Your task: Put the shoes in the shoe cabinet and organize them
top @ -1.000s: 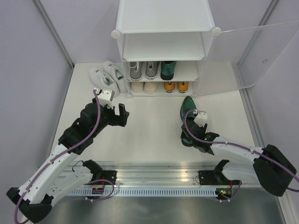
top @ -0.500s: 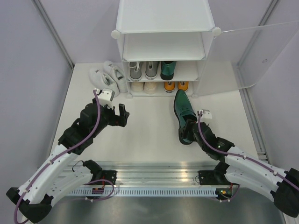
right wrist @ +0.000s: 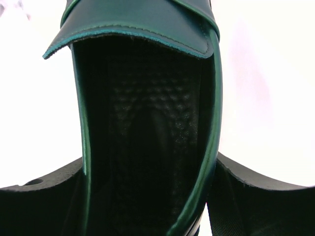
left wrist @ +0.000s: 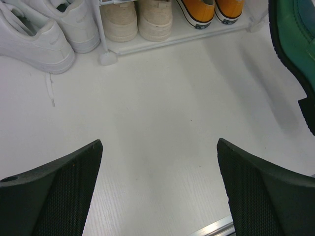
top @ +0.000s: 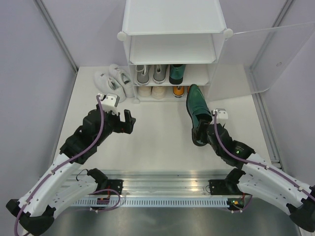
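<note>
The white shoe cabinet [top: 173, 46] stands at the back of the table. Its middle shelf holds a grey pair [top: 150, 73] and one dark green shoe [top: 177, 73]. On the bottom shelf are a cream pair [top: 151, 91] [left wrist: 138, 19] and orange shoes [top: 179, 90] [left wrist: 214, 10]. White sneakers [top: 113, 77] [left wrist: 44, 29] lie on the table left of the cabinet. My right gripper [top: 201, 133] [right wrist: 150, 191] is shut on the heel of a second dark green shoe [top: 197, 104] [right wrist: 142, 98] [left wrist: 295, 44], whose toe points at the bottom shelf. My left gripper [top: 123, 121] [left wrist: 160, 191] hangs open over bare table.
The cabinet's frosted door [top: 275, 54] stands swung open at the right. Grey walls close in both sides of the white table [top: 157, 142]. A metal rail [top: 162, 179] runs along the near edge between the arm bases.
The right arm has lifted the green shoe, toe now up against the cabinet front. The left arm has barely moved.
</note>
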`<state>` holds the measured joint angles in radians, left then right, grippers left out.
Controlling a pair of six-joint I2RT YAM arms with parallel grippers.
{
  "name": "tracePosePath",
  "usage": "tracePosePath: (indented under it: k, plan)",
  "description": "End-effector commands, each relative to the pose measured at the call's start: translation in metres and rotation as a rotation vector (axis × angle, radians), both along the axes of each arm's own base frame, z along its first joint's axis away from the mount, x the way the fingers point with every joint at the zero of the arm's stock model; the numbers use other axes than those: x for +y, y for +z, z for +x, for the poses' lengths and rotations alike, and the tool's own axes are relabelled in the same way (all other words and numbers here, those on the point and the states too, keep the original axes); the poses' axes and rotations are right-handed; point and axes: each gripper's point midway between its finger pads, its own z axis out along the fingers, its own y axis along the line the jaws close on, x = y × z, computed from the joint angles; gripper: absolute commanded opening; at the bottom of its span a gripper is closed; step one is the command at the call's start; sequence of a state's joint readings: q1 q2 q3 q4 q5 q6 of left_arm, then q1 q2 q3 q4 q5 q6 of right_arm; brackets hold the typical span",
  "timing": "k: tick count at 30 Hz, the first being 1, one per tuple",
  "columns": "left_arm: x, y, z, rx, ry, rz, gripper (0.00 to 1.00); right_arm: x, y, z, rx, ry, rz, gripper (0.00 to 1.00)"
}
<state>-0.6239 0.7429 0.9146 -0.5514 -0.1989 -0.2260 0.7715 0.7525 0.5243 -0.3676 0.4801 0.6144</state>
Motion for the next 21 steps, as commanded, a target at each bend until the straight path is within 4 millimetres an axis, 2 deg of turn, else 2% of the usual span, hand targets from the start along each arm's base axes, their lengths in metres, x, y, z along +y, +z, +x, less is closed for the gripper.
tracePosePath:
  k: [1, 2, 4, 6, 9, 13, 16, 21]
  plan:
    - [-0.003, 0.009, -0.001, -0.038, -0.032, -0.002, 0.99, 0.002, 0.074, 0.033, -0.196, -0.078, 0.046, 0.01]
    - [-0.003, 0.009, -0.001, -0.039, -0.032, -0.003, 0.99, 0.004, 0.088, 0.038, -0.215, -0.086, 0.056, 0.01]
    - [-0.003, 0.010, -0.002, -0.041, -0.031, -0.006, 0.99, 0.009, 0.099, 0.051, -0.234, -0.098, 0.057, 0.01]
    - [-0.002, 0.010, -0.002, -0.042, -0.031, -0.004, 1.00, 0.010, 0.103, 0.061, -0.239, -0.113, 0.044, 0.01]
    - [-0.002, 0.011, -0.002, -0.043, -0.029, -0.006, 0.99, 0.004, 0.107, 0.089, -0.241, -0.143, 0.034, 0.01]
    - [-0.002, 0.010, -0.002, -0.042, -0.031, -0.004, 0.99, -0.004, 0.128, 0.129, -0.281, -0.174, 0.027, 0.01]
    - [-0.002, 0.011, -0.003, -0.046, -0.032, -0.007, 0.99, -0.005, 0.145, 0.153, -0.310, -0.173, 0.011, 0.01]
    - [-0.001, 0.012, -0.002, -0.052, -0.025, -0.006, 1.00, -0.012, 0.153, 0.185, -0.316, -0.200, -0.021, 0.01]
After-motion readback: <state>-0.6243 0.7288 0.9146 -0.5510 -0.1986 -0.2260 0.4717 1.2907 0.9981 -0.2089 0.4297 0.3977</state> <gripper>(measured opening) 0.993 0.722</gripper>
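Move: The second green shoe is already in the right hand, gripped at its heel with the toe outward. The free slot at the right end of the middle shelf is centred about 32 cm ahead of that hand, neither left nor right, some 7 cm higher. The first green shoe is roughly 9 cm left of the slot, level with it; the right-hand orange shoe is below it, 15 cm lower and 2 cm to its left. From the left hand the slot is around 30 cm ahead, 32 cm right, 6 cm lower. The green shoe, its heel still pinched between the right hand's fingers, is lifted off towards the cabinet: up and forward together at first, then mostly straight forward, about 15 cm out and 7 cm up in all. The wrist turns some 10 degrees clockwise on the way, swinging the toe in between the first green shoe and the cabinet's right wall. ##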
